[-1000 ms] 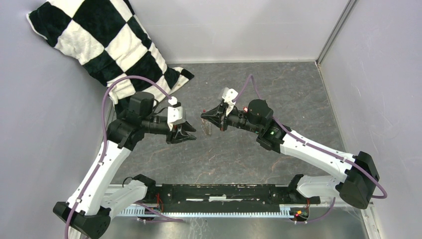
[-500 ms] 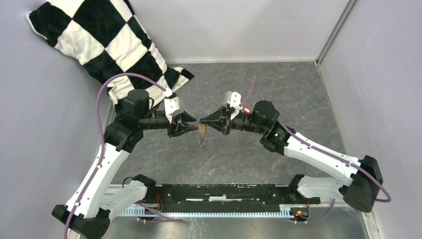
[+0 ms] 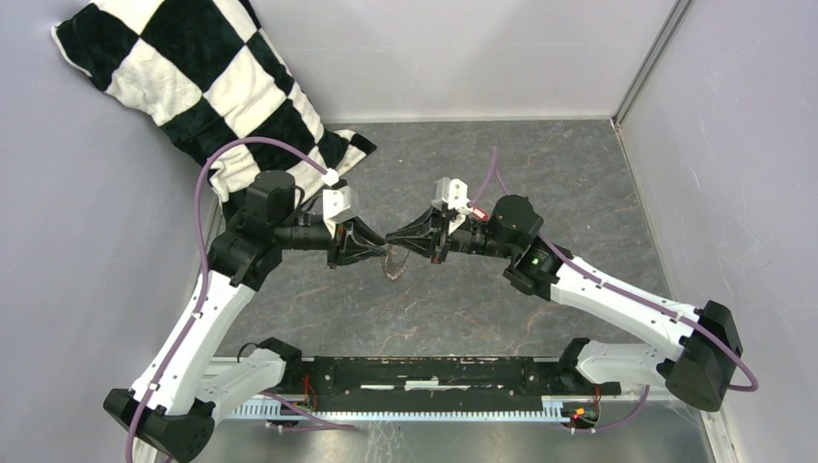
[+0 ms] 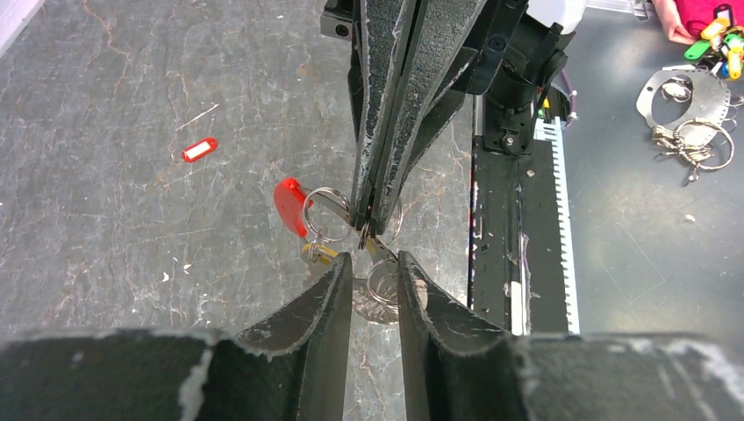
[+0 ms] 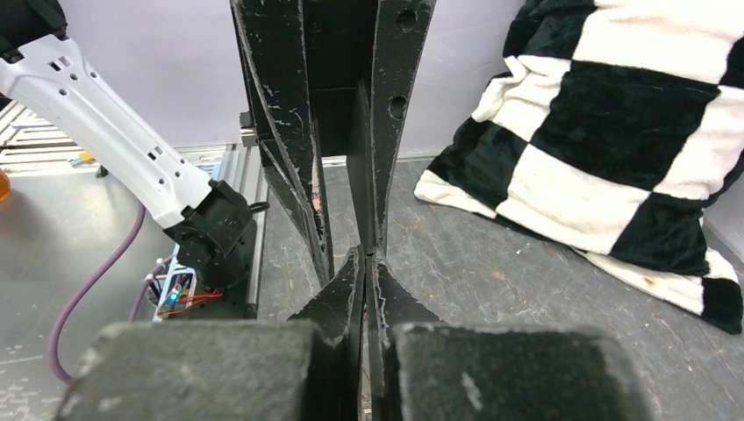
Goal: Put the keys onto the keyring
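Observation:
Over the grey table, my two grippers meet tip to tip. My right gripper (image 3: 394,236) (image 5: 366,254) is shut on the keyring (image 4: 329,208), a bunch of thin metal rings hanging from its tips (image 4: 368,230). A red key tag (image 4: 289,206) and a yellow one (image 4: 320,254) hang on the bunch. My left gripper (image 3: 383,247) (image 4: 375,260) faces it with its jaws a little apart, and one hanging ring (image 4: 382,282) shows in the gap. Whether the fingers touch that ring I cannot tell. A red key tag with a white mark (image 4: 199,149) lies loose on the table.
A black-and-white checkered cushion (image 3: 193,87) leans in the back left corner. Grey walls close in the left, back and right. The black base rail (image 3: 434,376) runs along the near edge. Beyond it lie spare metal rings (image 4: 697,132) and coloured keys (image 4: 721,44).
My left gripper barely moved, and its jaws narrowed. The right gripper shifted slightly towards the near edge, still holding the hanging bunch.

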Available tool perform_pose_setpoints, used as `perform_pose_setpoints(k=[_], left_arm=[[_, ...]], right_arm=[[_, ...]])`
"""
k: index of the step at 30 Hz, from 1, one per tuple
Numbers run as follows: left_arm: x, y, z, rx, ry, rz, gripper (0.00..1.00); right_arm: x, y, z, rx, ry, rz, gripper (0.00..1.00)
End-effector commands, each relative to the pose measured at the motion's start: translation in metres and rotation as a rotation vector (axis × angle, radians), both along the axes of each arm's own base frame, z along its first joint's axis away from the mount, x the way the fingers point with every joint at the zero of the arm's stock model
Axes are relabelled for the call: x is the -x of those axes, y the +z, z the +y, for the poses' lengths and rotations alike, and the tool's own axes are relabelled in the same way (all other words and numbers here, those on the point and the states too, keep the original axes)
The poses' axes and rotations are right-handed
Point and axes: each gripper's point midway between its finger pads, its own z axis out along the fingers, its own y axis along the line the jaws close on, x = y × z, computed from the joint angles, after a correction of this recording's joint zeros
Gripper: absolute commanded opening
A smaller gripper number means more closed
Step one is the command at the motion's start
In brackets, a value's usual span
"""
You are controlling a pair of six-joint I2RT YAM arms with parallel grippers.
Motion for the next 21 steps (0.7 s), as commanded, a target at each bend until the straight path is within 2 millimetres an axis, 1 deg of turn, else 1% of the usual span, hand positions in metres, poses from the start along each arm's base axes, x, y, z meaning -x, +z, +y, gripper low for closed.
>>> perform_pose_setpoints(k=[1,5,8,12,14,18,21], left_arm=[[0.004,0.016,-0.001,0.027,-0.008,-0.004,0.31],[0.011,0.022,-0.002,0.045,-0.037,-0.004,0.23],[0.015,0.026,-0.003,0.056,-0.053,-0.004,0.22],[0.018,0.025,-0.003,0.058,-0.062,0.002,0.19],[0.018,0.024,-0.002,0.053,-0.067,0.001,0.15],[0.018,0.023,-0.002,0.051,-0.067,-0.002,0.03],[0.017,0.022,-0.002,0.048,-0.062,-0.007,0.02]], right_arm=[[0.011,0.027,0.001,-0.071,0.046,-0.047,0.00],[0.012,0.025,0.004,-0.064,0.060,-0.048,0.00],[0.012,0.025,0.005,-0.061,0.064,-0.047,0.01],[0.013,0.025,0.007,-0.060,0.070,-0.048,0.01],[0.013,0.025,0.007,-0.058,0.073,-0.049,0.00],[0.014,0.027,0.008,-0.061,0.079,-0.051,0.00],[0.018,0.030,0.008,-0.068,0.092,-0.051,0.00]])
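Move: The ring end of the keyring, pinched in the right fingertips, stands about 2 cm to the right of the left hand, roughly 1 cm ahead and 1 cm above it. From the left hand, the red key's head is about 4 cm ahead, 3 cm to the right and level, while the coil of rings hangs some 3 cm below, 2 cm to the right and 1 cm back. From the right hand, the left fingertips are about 3 cm left, 1 cm back and 1 cm below. The left fingers, a third open and pointing right at the tips of the right gripper, close almost fully on the thin metal beside those tips while the left hand eases back about 1 cm and rises slightly. The right hand keeps its shut grip on the keyring and goes back about 1 cm alongside, sinking and edging left by around half a centimetre each so the two sets of fingertips meet nose to nose, with hardly any wrist turn. ##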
